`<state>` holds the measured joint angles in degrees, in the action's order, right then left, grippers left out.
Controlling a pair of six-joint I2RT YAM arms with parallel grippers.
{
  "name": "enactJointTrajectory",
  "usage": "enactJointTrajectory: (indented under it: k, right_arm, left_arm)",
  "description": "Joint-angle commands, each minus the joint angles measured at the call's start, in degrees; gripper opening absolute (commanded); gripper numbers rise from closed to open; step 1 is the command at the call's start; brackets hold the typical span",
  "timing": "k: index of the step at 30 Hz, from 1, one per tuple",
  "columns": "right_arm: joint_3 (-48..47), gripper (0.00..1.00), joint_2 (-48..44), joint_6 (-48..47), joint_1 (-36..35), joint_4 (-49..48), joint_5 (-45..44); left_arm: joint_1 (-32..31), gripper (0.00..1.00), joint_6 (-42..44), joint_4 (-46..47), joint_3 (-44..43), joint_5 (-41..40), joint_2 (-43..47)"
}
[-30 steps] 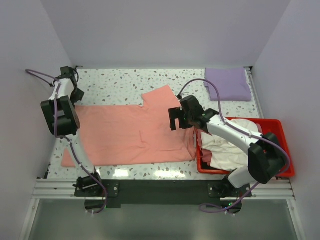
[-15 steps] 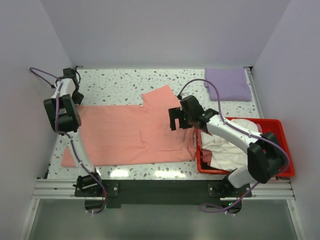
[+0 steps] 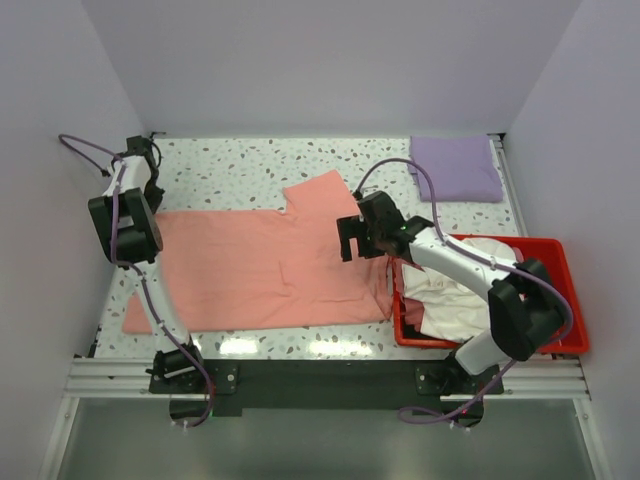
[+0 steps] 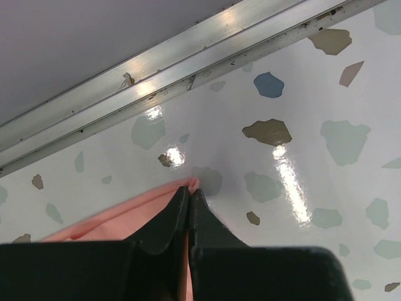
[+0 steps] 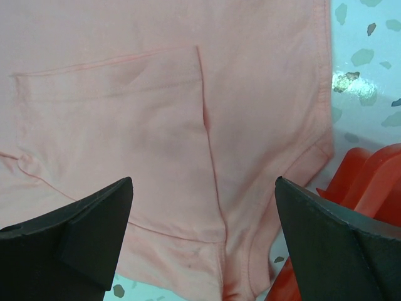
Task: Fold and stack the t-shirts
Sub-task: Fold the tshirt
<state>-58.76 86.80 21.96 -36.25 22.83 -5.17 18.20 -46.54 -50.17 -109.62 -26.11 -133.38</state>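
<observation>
A salmon-pink t-shirt [image 3: 260, 265] lies spread flat across the speckled table. At its far left corner, my left gripper [image 3: 153, 200] is shut on the shirt's edge. In the left wrist view the black fingertips [image 4: 199, 207] pinch a small fold of pink cloth [image 4: 125, 216], and the gripper [image 4: 190, 193] rests low on the table. My right gripper [image 3: 347, 240] hangs open above the shirt's right part. Its jaws [image 5: 203, 188] stand wide over a sleeve and seam of the pink t-shirt [image 5: 125, 94], holding nothing. A folded lavender t-shirt [image 3: 457, 168] lies at the back right.
A red plastic bin [image 3: 560, 255] stands at the right with a cream-white t-shirt [image 3: 450, 290] heaped in it; its rim [image 5: 369, 182] shows beside my right jaws. A metal rail [image 4: 188, 56] runs along the table's left edge, close to my left gripper. Walls enclose the table.
My left gripper has closed onto the pink shirt's far left corner after shifting a little. The right arm has stayed almost still with its jaws wide.
</observation>
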Motion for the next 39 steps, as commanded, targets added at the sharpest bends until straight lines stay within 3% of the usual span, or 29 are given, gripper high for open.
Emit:
enactJointTrajectory:
  k: [1, 7, 11, 20, 24, 28, 33, 39]
  right_arm:
    - [-4.86, 0.99, 1.70, -1.04, 0.57, -0.68, -2.91]
    - [-22.86, 0.99, 13.37, -1.83, 2.32, 4.84, -4.24]
    - [-32.62, 0.99, 21.80, -1.65, 4.08, 2.40, -6.16]
    - [-74.26, 0.99, 53.62, -3.15, 6.89, 10.13, -6.69]
    - [-74.39, 0.99, 58.82, -5.25, 7.59, -1.35, -10.38]
    - [-84.74, 0.99, 67.25, -6.31, 8.21, 1.78, -13.19]
    - [-81.96, 0.99, 67.62, -6.58, 8.12, -4.53, -13.99]
    - [-84.24, 0.99, 70.08, -6.57, 7.95, -4.37, -14.87]
  left_arm:
    - [0.35, 0.00, -0.12, -1.77, 1.86, 0.09, 0.05]
    - [0.00, 0.00, -0.21, 2.44, 8.62, 3.43, 5.32]
    - [-0.44, 0.00, -0.39, 5.52, 12.41, 5.19, 9.36]
    - [-0.35, 0.00, -0.30, 5.79, 13.91, 3.52, 12.00]
    - [-0.35, 0.00, 0.14, 6.92, 15.31, 4.66, 12.62]
    - [-0.44, 0.00, 0.58, 7.20, 15.14, 5.37, 12.09]
    - [-0.53, 0.00, 0.58, 7.81, 16.02, 5.63, 12.01]
    - [-0.62, 0.00, 0.49, 8.07, 16.37, 5.98, 11.92]
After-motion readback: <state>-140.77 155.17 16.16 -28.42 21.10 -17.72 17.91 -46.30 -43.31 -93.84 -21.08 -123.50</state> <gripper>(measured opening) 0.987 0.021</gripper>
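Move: The right hand, open, goes for the salmon t-shirt's far tip, about 31 cm ahead, 5 cm left and 9 cm below. The folded purple shirt lies roughly 33 cm to the right of that tip and level with it. The red bin's middle is some 36 cm right and 10 cm back of the right hand. From the left hand, already pinching the shirt's far-left corner, the tip lies about 15 cm ahead and 50 cm right. Right hand reaches some 32 cm forward to the far tip, open; left drags its pinched corner 4 cm back-right. ##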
